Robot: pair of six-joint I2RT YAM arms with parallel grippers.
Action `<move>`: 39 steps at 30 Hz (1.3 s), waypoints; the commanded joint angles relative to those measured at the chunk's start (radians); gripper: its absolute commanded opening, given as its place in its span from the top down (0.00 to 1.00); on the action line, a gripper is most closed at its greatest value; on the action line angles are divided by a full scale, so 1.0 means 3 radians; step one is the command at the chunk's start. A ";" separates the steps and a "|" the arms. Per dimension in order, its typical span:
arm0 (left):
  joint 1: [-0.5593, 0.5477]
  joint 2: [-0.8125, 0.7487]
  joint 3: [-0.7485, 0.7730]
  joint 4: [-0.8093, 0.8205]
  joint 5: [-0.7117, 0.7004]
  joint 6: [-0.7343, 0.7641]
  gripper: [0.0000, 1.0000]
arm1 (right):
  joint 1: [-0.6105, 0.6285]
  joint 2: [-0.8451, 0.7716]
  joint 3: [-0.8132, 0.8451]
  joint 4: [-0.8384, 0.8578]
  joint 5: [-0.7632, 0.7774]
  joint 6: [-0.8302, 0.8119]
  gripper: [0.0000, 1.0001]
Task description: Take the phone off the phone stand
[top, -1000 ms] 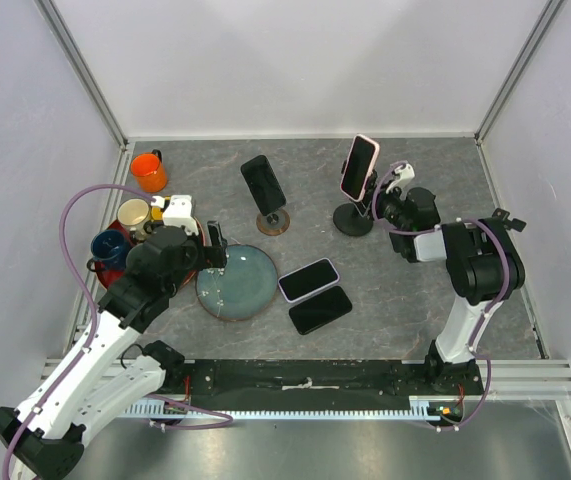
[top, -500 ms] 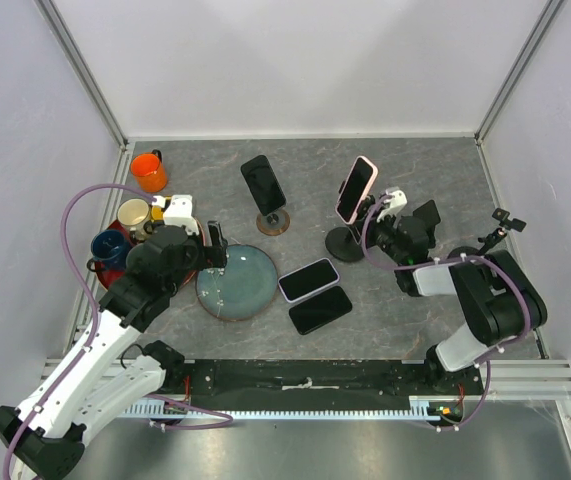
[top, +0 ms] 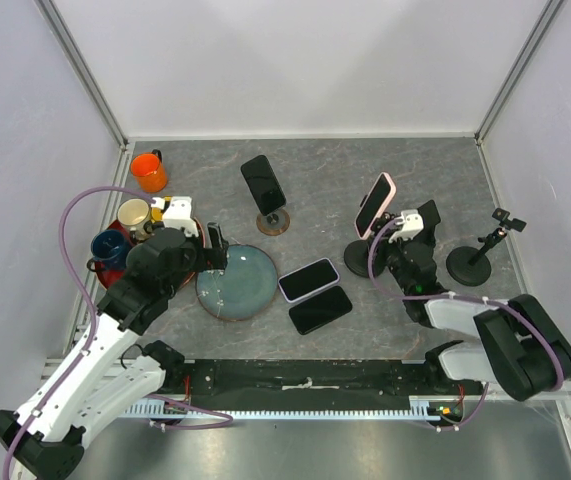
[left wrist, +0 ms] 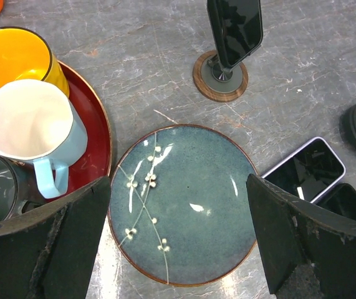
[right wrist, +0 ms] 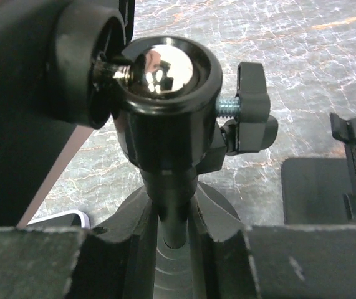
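Observation:
A phone (top: 375,204) in a pink case sits tilted on a black phone stand (top: 357,260) at the right middle of the table. My right gripper (top: 375,252) is shut on that stand's thin stem (right wrist: 174,215), just under the shiny ball joint (right wrist: 165,67); the right gripper (right wrist: 174,233) has one finger on each side of the stem. The phone's back (right wrist: 15,124) fills the left of the right wrist view. My left gripper (left wrist: 178,240) hangs open above a blue plate (left wrist: 184,205), holding nothing.
A black phone (top: 263,182) stands on a wooden-based stand (top: 273,222). Two phones (top: 308,280) (top: 320,308) lie flat beside the plate (top: 235,283). An empty black stand (top: 470,264) is at the right. A red tray (top: 115,228) with mugs and an orange mug (top: 149,171) sit at the left.
My right gripper closed on the stand's stem and dragged the stand, with the pink phone, nearer and slightly right. The right arm folded down low. The left arm stayed still.

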 commanded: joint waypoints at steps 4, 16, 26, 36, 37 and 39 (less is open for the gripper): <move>0.0012 0.0075 0.0054 0.0181 0.0354 -0.0110 0.04 | 0.0352 -0.0474 -0.0321 0.0225 0.0771 0.0095 1.00; -0.0727 0.0980 0.1024 0.0222 0.0463 -0.0566 0.04 | 0.0833 -0.0429 -0.0644 0.0742 0.1391 -0.0037 1.00; -0.1425 0.2090 0.2058 0.0313 -0.0341 -0.0704 0.04 | 0.0956 -0.0301 -0.0736 0.1054 0.1519 -0.0221 1.00; -0.1788 0.3056 0.2978 0.0334 -0.0525 -0.0653 0.04 | 0.1073 -0.0040 -0.0721 0.1315 0.1688 -0.0349 1.00; -0.1824 0.3107 0.3070 0.0329 -0.0560 -0.0653 0.04 | 0.1078 -0.0040 -0.0716 0.1295 0.1688 -0.0354 1.00; -0.1855 0.3246 0.3152 0.0314 -0.0591 -0.0653 0.04 | 0.1094 -0.0020 -0.0695 0.1279 0.1708 -0.0360 1.00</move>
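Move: The pink-cased phone in its stand lies some 32 cm to the left hand's right, about 9 cm ahead and 4 cm lower. From that hand the black phone on the wooden stand is about 14 cm ahead and 9 cm right, and the white-edged phone lies flat some 20 cm right and 3 cm back. The right hand already grips the pink phone's stand, the pink phone being about 3 cm ahead, 3 cm left and 8 cm above; the folding stand is roughly 6 cm ahead, 11 cm right. The left hand, jaws staying wide open, sweeps about 30 cm to the right towards the pink-cased phone, rising some 8 cm on the way and edging a little forward late on, while it turns about 20 degrees clockwise. Meanwhile the right hand keeps its closed grip on the phone's stand and draws it back about 5 cm towards the base, easing to a near stop while its fingers tip slightly up and turn slightly clockwise. ##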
